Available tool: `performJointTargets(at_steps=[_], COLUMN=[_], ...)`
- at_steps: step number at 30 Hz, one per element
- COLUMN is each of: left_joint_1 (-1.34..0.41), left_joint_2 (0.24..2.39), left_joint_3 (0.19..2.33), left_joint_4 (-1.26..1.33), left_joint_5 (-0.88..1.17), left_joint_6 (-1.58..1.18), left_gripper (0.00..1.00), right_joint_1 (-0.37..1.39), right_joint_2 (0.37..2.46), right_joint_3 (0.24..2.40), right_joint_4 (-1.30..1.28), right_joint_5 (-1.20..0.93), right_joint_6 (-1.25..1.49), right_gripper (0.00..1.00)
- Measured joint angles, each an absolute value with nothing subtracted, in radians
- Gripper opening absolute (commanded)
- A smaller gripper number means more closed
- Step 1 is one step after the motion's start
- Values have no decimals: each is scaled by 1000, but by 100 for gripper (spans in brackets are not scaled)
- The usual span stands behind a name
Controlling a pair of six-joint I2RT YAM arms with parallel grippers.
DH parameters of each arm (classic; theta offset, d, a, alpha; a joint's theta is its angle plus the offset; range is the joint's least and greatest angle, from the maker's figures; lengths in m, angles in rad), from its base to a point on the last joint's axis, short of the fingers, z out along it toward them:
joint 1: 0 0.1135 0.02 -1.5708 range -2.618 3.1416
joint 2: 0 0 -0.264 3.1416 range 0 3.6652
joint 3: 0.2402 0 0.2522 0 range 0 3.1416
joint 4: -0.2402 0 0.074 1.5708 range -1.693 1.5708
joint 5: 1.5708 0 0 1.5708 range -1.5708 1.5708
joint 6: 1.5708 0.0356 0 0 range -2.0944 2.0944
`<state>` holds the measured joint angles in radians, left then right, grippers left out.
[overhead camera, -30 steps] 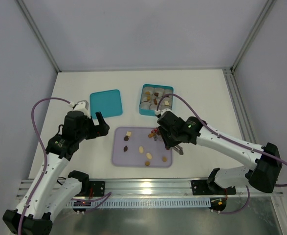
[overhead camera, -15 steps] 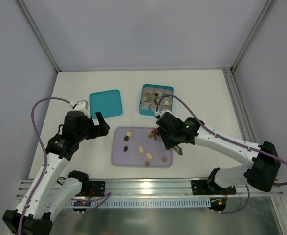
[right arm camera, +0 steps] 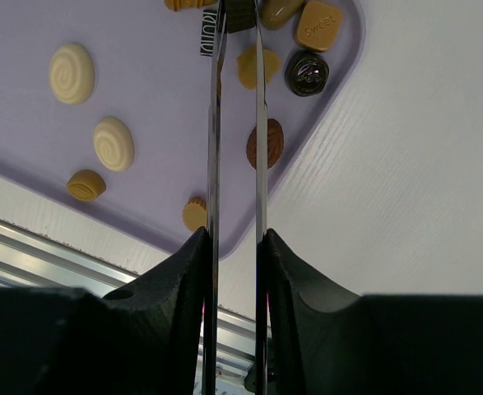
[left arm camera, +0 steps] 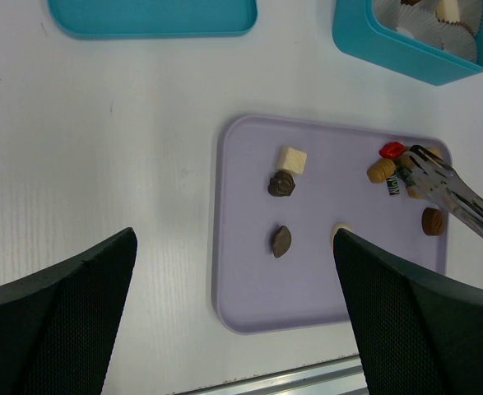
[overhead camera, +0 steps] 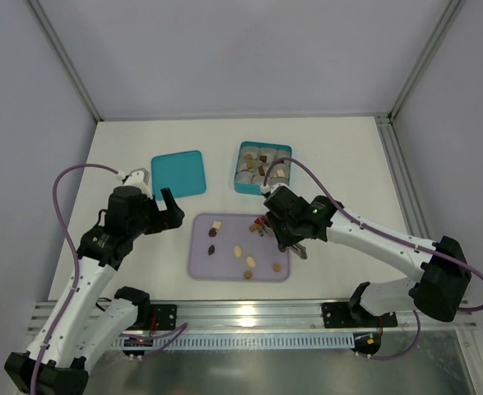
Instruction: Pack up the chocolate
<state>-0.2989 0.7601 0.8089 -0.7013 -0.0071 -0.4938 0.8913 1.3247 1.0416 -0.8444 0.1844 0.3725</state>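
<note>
The chocolate lies scattered on a lilac tray (overhead camera: 225,267): cream swirls (right arm camera: 71,72), a tan square (right arm camera: 318,25), a dark round one (right arm camera: 307,72), a red one (left arm camera: 392,150). My right gripper (right arm camera: 234,239) is shut on metal tongs (right arm camera: 216,123), whose blades reach over the tray's far right corner. A dark piece (right arm camera: 239,12) sits between the blade tips at the frame's top edge; I cannot tell whether it is lifted. Seen from the top, the tongs (overhead camera: 267,229) point left. My left gripper (left arm camera: 233,247) hangs open above the table just left of the tray, holding nothing.
A teal box (overhead camera: 243,188) lined with grey-white paper cups stands behind the tray, some cups holding pieces. Its flat teal lid (overhead camera: 178,174) lies to the left. An aluminium rail (overhead camera: 249,317) runs along the near table edge.
The right arm has edged slightly left over the tray's far right corner and the tong blades have drawn a little closer. The left arm has not moved.
</note>
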Motion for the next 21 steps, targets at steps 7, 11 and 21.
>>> performJointTargets(at_steps=[7,11,21], left_joint_1=[-299,-299,-299], left_joint_2=[760,760,763], left_joint_3=[809,809,809], left_joint_4=[-701,-701,-701], left_joint_5=[-7,-7,-7], left_joint_6=[-494,-494,-494], left_gripper=[100,100,100], right_joint_1=[874,870,813], right_joint_2=[1324,1306,1242], right_joint_3=[1041,1046,1177], right_joint_4=[-843,-862,-921], right_joint_5=[171,165,131], right_joint_6=[369,365,337], right_gripper=[28,27,27])
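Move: The right hand holds the tongs with their tips around a dark chocolate in the tray, about 3 cm ahead, 5 cm left and 8 cm below the hand. A red chocolate lies roughly 5 cm ahead and 7 cm left, a barrel-shaped one 3 cm ahead and 8 cm left, an acorn-shaped one 4 cm ahead and 4 cm left. From the left hand, the dark chocolate is some 21 cm right, 3 cm back and 15 cm below. The right hand squeezes the tongs slightly tighter on the dark chocolate, then lifts it about 6 cm straight up. ##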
